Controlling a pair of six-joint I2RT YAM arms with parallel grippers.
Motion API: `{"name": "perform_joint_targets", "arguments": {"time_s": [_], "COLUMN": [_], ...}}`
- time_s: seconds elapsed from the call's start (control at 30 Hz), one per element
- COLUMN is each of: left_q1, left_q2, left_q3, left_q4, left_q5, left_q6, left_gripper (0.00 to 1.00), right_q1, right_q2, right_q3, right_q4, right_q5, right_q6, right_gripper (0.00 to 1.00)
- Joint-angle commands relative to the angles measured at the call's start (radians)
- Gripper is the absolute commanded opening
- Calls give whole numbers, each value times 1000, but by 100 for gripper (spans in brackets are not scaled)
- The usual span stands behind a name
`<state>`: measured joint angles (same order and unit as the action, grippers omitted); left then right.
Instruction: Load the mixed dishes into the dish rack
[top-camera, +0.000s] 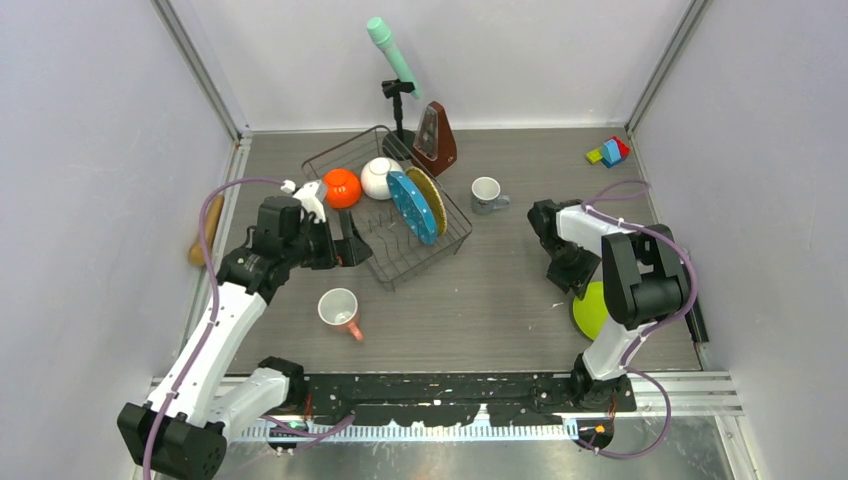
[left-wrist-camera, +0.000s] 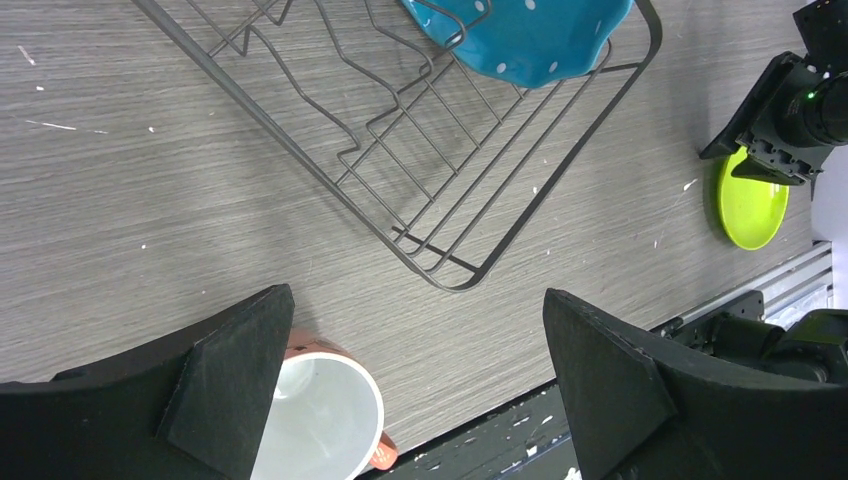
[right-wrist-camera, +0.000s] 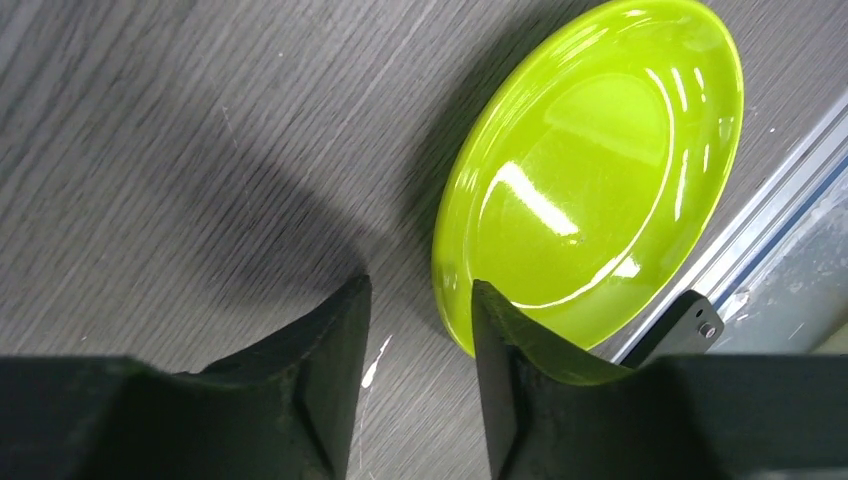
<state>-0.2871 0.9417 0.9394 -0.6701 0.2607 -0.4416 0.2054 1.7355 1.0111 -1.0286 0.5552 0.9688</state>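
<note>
The black wire dish rack (top-camera: 432, 258) holds an orange bowl (top-camera: 342, 187), a white bowl (top-camera: 380, 177), a blue dotted plate (top-camera: 412, 207) and a yellow plate (top-camera: 434, 198) standing on edge. My left gripper (top-camera: 358, 250) (left-wrist-camera: 418, 295) hangs wide open over the table by the rack's near corner (left-wrist-camera: 560, 165), holding nothing. The pink mug (top-camera: 340, 310) (left-wrist-camera: 320, 420) stands upright under its left finger. My right gripper (top-camera: 570, 285) (right-wrist-camera: 420, 285) stands low and narrowed. Its jaws straddle the back left rim of the lime green plate (right-wrist-camera: 590, 170) (top-camera: 590, 308) with a gap still showing. A small grey mug (top-camera: 487, 193) stands right of the rack.
A brown metronome (top-camera: 435, 140) and a teal microphone on a stand (top-camera: 392, 55) stand behind the rack. A wooden rolling pin (top-camera: 195, 248) lies at the left wall. Toy blocks (top-camera: 610, 152) sit at the back right. The lime plate lies close to the table's near right edge.
</note>
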Motion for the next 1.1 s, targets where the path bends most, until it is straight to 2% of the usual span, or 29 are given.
{"name": "perform_joint_targets", "arguments": {"time_s": [0.0, 0.3, 0.43, 0.47, 0.53, 0.67, 0.73, 0.8, 0.93, 1.07], "left_q1": [0, 0, 0, 0, 0, 0, -2, -22, -142, -265], "left_q2": [2, 28, 30, 33, 36, 39, 30, 1, -49, -14], "left_q3": [-3, 19, 12, 13, 16, 23, 17, -9, -33, -31], "left_q4": [29, 9, 10, 7, 1, 20, 85, 181, 336, 443], "left_q5": [-9, -9, -3, -4, -4, 49, 156, 181, 69, -43], "left_q6": [29, 53, 53, 53, 53, 53, 61, 40, 54, 90], "left_gripper": [100, 100, 100, 100, 100, 100, 97, 96, 96, 95], "right_q1": [-12, -18, -26, -30, -32, -32, -32, -32, -31, -25], "right_q2": [35, 12, 8, 3, -33, -153, -192, -216, -282, -363], "right_q3": [-25, -72, -81, -79, -62, 36, 129, 222, 294, 262], "right_q4": [9, -13, -14, -15, -23, -34, -86, -136, -65, 71], "right_q5": [-11, -4, -1, -1, 2, -68, -123, -204, -422, -577], "right_q6": [33, 15, 6, 3, -5, -26, 6, 65, 235, 416], "right_gripper": [45, 34, 18, 6, 1, 0, 0, 0, 0, 0]}}
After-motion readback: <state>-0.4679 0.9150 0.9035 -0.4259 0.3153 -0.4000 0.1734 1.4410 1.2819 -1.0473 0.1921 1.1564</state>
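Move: The lime-green plate's middle lies some 5 cm back and 6 cm to the right of the right hand, about 2 cm lower, with its near-left rim by the fingers. From that hand the grey mug stands roughly 22 cm ahead and 20 cm left, and the black microphone lies level with it, some 23 cm right. From the left hand the plate is about 51 cm right, 7 cm back and 20 cm below. Back low along the table by about 4 cm and slightly right, the right hand closes its half-open fingers on the green plate's rim, pinches it, then swings up about 13 cm, forward and left with it towards the rack, rolling its left side up nearly 30 degrees and tipping its fingers upward. Late on, the empty, open left hand shifts right about 6 cm and rises, turning clockwise. ##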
